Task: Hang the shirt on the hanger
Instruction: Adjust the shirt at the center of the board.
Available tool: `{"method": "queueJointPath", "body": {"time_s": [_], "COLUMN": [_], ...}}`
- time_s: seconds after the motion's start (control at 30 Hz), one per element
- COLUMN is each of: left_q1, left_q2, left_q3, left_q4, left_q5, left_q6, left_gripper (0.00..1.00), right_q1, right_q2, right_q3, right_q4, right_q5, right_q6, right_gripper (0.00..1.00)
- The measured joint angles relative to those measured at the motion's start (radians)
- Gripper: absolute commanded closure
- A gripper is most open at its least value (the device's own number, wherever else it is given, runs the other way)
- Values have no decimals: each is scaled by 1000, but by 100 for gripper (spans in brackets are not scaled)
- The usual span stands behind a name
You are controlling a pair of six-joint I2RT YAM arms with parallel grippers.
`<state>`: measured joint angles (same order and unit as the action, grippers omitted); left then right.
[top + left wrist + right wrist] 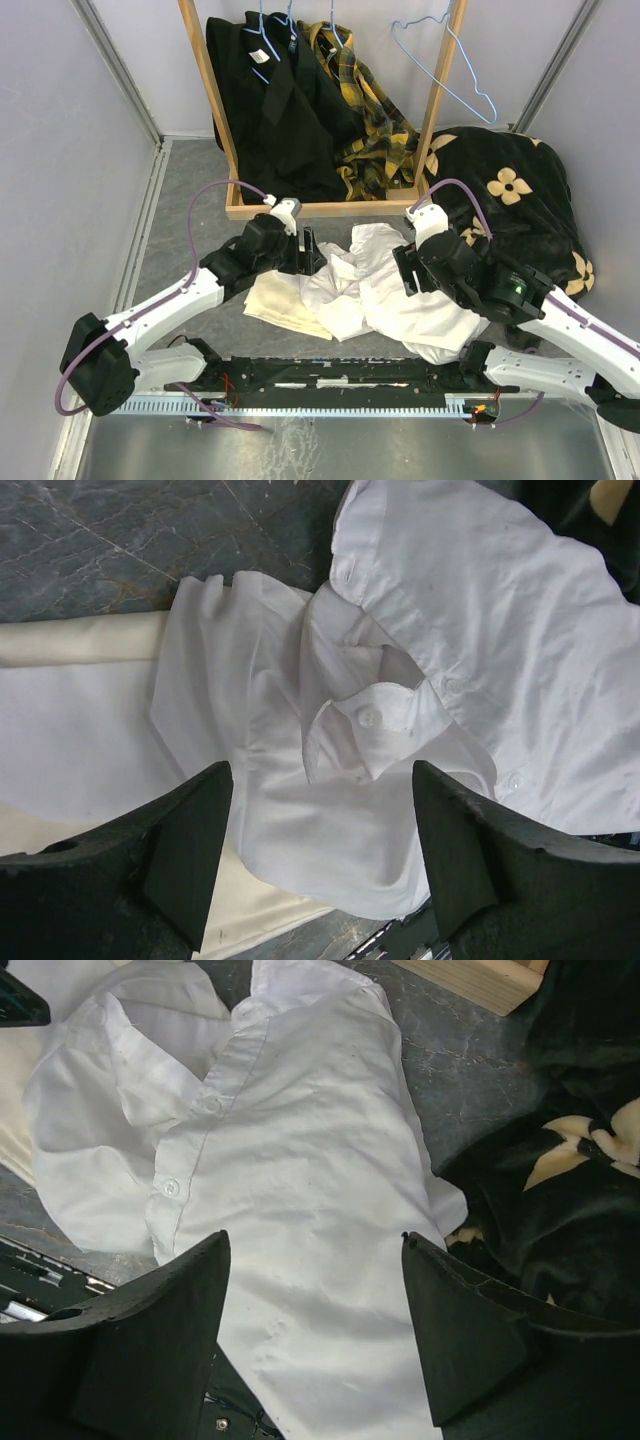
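The white shirt (385, 295) lies crumpled on the grey floor between both arms, collar and button placket facing up. My left gripper (310, 250) hovers open over its left side; in the left wrist view the gripper (320, 770) has a folded cuff and loose cloth of the shirt (480, 630) between its spread fingers, not pinched. My right gripper (407, 272) is open above the shirt's right half; the right wrist view shows the gripper (315, 1238) with the smooth front panel of the shirt (300, 1130) under it. The empty light-blue hanger (472, 68) hangs at the rack's right post.
A cream-yellow folded cloth (280, 300) lies under the shirt's left edge. The wooden rack (330, 208) holds black and plaid garments on blue hangers. A black blanket with cream flowers (520, 200) is heaped at the right. A black rail (330, 375) runs along the near edge.
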<state>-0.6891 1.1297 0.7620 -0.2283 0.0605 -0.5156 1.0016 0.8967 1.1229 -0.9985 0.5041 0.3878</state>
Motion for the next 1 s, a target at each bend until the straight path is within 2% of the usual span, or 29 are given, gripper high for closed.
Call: {"method": "queueJointPath", "body": {"time_s": [0.2, 0.4, 0.6, 0.63, 0.67, 0.73, 0.77, 1.0], "left_q1": [-16, -19, -47, -48, -50, -50, -50, -50], "left_q2": [35, 72, 174, 188, 200, 224, 245, 312], "left_q3": [0, 0, 0, 0, 0, 5, 16, 138], "left_q4": [3, 37, 75, 77, 79, 81, 78, -11], "left_q5": [-10, -5, -8, -11, -13, -24, -33, -156], "left_q6": [0, 0, 2, 2, 3, 9, 21, 66], "left_gripper": [34, 38, 49, 53, 62, 94, 97, 97], "right_q1": [0, 0, 0, 0, 0, 0, 0, 0], "right_q2": [5, 24, 27, 28, 29, 29, 29, 20], "right_q3": [-9, -31, -42, -42, -42, -42, -42, -47], "right_q4": [26, 39, 45, 46, 46, 46, 46, 48], "right_q5": [-26, -38, -56, -57, -58, -59, -59, -58], "right_q6": [0, 0, 0, 0, 0, 0, 0, 5], "right_gripper": [23, 23, 23, 23, 23, 23, 23, 23]}}
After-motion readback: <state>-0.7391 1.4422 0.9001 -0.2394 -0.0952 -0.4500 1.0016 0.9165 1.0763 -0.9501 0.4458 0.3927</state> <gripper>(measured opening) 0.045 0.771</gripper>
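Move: The buttoned flap of the shirt lies almost under the left gripper, about 1 cm ahead, 2 cm to its right and 7 cm below. The beige cloth sits roughly 6 cm back and 3 cm left of that gripper; the wooden rack's bottom rail is some 15 cm ahead and 3 cm to its right. The shirt body lies about 24 cm right and 5 cm back. From the right gripper the flap is about 25 cm left, 6 cm ahead and 16 cm below. Lower the left gripper about 6 cm onto the shirt's buttoned flap, easing slightly right and narrowing the fingers on the way, then shut them to pinch its fold. Glide some 3 cm forward, rising about 1 cm at the end, while rolling the hand's left side up some 15 degrees. Let the open right gripper ease about 2 cm down and slightly left over the shirt body. ##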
